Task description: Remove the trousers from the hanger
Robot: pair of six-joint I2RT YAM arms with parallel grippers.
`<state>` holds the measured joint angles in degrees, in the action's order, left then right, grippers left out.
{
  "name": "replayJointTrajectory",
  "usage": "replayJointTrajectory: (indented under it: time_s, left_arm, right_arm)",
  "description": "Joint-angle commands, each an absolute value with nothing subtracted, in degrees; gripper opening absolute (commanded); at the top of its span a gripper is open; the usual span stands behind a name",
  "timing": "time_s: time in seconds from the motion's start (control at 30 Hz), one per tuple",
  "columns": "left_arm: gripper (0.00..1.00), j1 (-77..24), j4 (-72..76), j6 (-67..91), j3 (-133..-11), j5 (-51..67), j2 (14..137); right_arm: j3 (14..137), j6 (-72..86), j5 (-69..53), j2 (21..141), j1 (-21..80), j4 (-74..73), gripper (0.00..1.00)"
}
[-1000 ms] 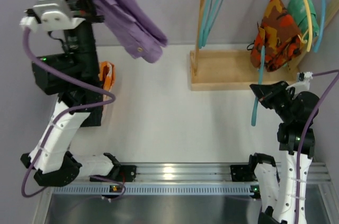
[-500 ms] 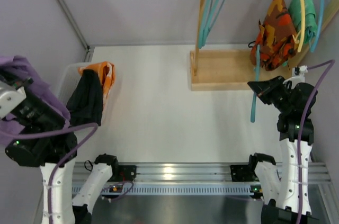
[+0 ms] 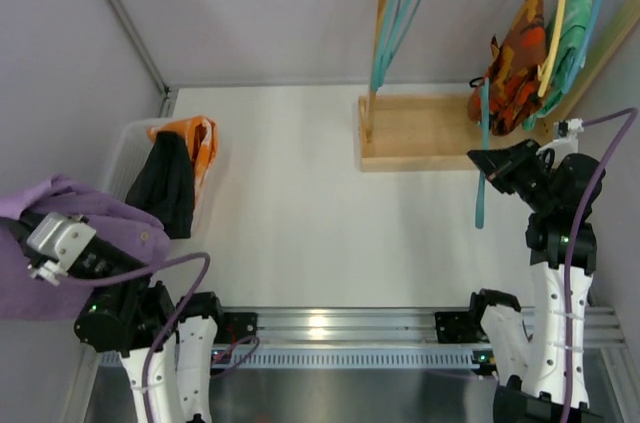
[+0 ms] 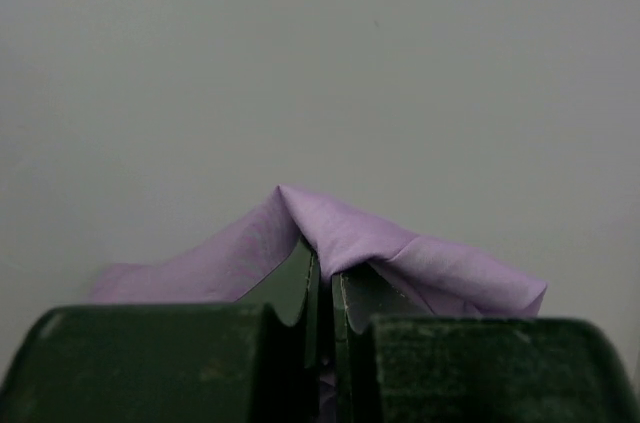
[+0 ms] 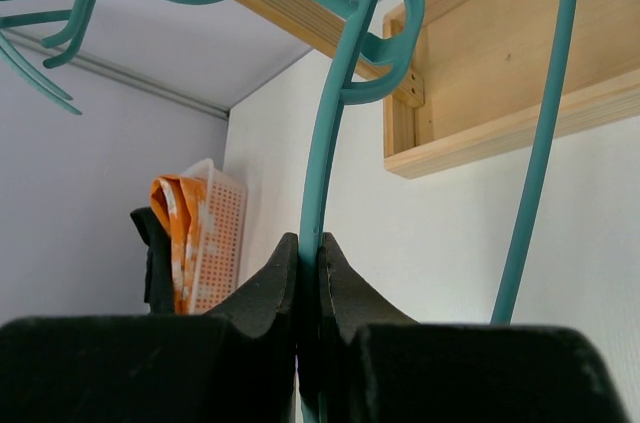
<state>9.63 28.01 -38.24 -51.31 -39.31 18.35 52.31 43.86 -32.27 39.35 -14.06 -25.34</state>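
Note:
The purple trousers (image 3: 100, 215) hang at the table's near left corner, from the fingers of my left gripper. My left gripper (image 4: 325, 263) is shut on a fold of them (image 4: 400, 248). My right gripper (image 3: 484, 165) is shut on the thin bar of a bare teal hanger (image 3: 481, 205), seen between the fingers in the right wrist view (image 5: 318, 158). The orange-red patterned trousers (image 3: 512, 68) hang on a yellow hanger (image 3: 553, 13) at the far right of the rack. The green trousers (image 3: 573, 38) hang just beyond them.
A wooden rack (image 3: 420, 133) stands at the back right with bare teal hangers (image 3: 400, 13) on its rail. A white basket (image 3: 125, 143) at the left holds an orange cloth (image 3: 200, 138) and a black one (image 3: 168, 188).
My left arm has swung down from high at the back left to the near left corner, carrying the purple trousers. The right gripper has barely moved; the hanging garments have swayed a little.

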Motion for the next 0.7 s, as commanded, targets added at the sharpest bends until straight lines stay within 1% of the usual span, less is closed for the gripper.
replayJointTrajectory:
  time_s: [0.0, 0.13, 0.2, 0.3, 0.47, 0.6, 0.67]
  left_arm:
    - [0.0, 10.02, 28.46, -38.23, -46.95, -35.78, 19.16]
    - [0.0, 10.02, 32.69, -36.92, -42.72, -33.84, 23.71]
    - [0.0, 10.02, 34.0, -34.47, -42.71, -33.75, 26.35]
    - [0.0, 10.02, 36.9, -33.22, -42.89, -33.49, 33.2]
    - [0.0, 10.02, 45.25, -30.25, -43.33, -29.02, 46.91]
    - [0.0, 10.02, 47.02, -25.5, -45.6, -25.59, 59.72]
    - [0.0, 10.02, 48.15, -22.43, -46.32, -23.56, 63.53]
  right_arm:
    - [55.2, 42.36, -32.34, 39.37, -14.85, -22.41, 0.0]
    - [55.11, 42.19, -31.73, 38.76, -14.77, -22.94, 0.0]
    - [55.37, 42.1, -31.47, 38.67, -14.77, -23.38, 0.0]
    - [56.16, 41.75, -31.38, 38.85, -14.77, -23.55, 0.0]
    - [58.35, 41.22, -31.46, 38.94, -14.77, -24.43, 0.0]
    - [60.2, 40.43, -31.9, 38.93, -14.77, -25.22, 0.0]
    - [61.51, 39.99, -32.17, 38.94, -14.77, -25.92, 0.0]
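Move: The left hand, holding the purple trousers high up near its own base, has the white basket about 29 cm ahead, roughly in line sideways and some 45 cm below. The black garment in it lies about 3 cm right of the basket's middle; the orange one lies about 36 cm ahead of the hand and 8 cm to its right. From the right hand, gripping the emptied teal hanger, the rack's rail is some 25 cm ahead and 20 cm up, the camouflage garment 17 cm ahead and 8 cm right. Forward and down in one fast sweep, the left hand carries the still-pinched purple trousers nearly 30 cm out and about 15 cm lower, towards and over the white basket, its wrist tipping some 30 degrees forward-down and turning slightly clockwise. The right hand first holds still, then lifts the empty teal hanger a few centimetres, grip kept shut. ##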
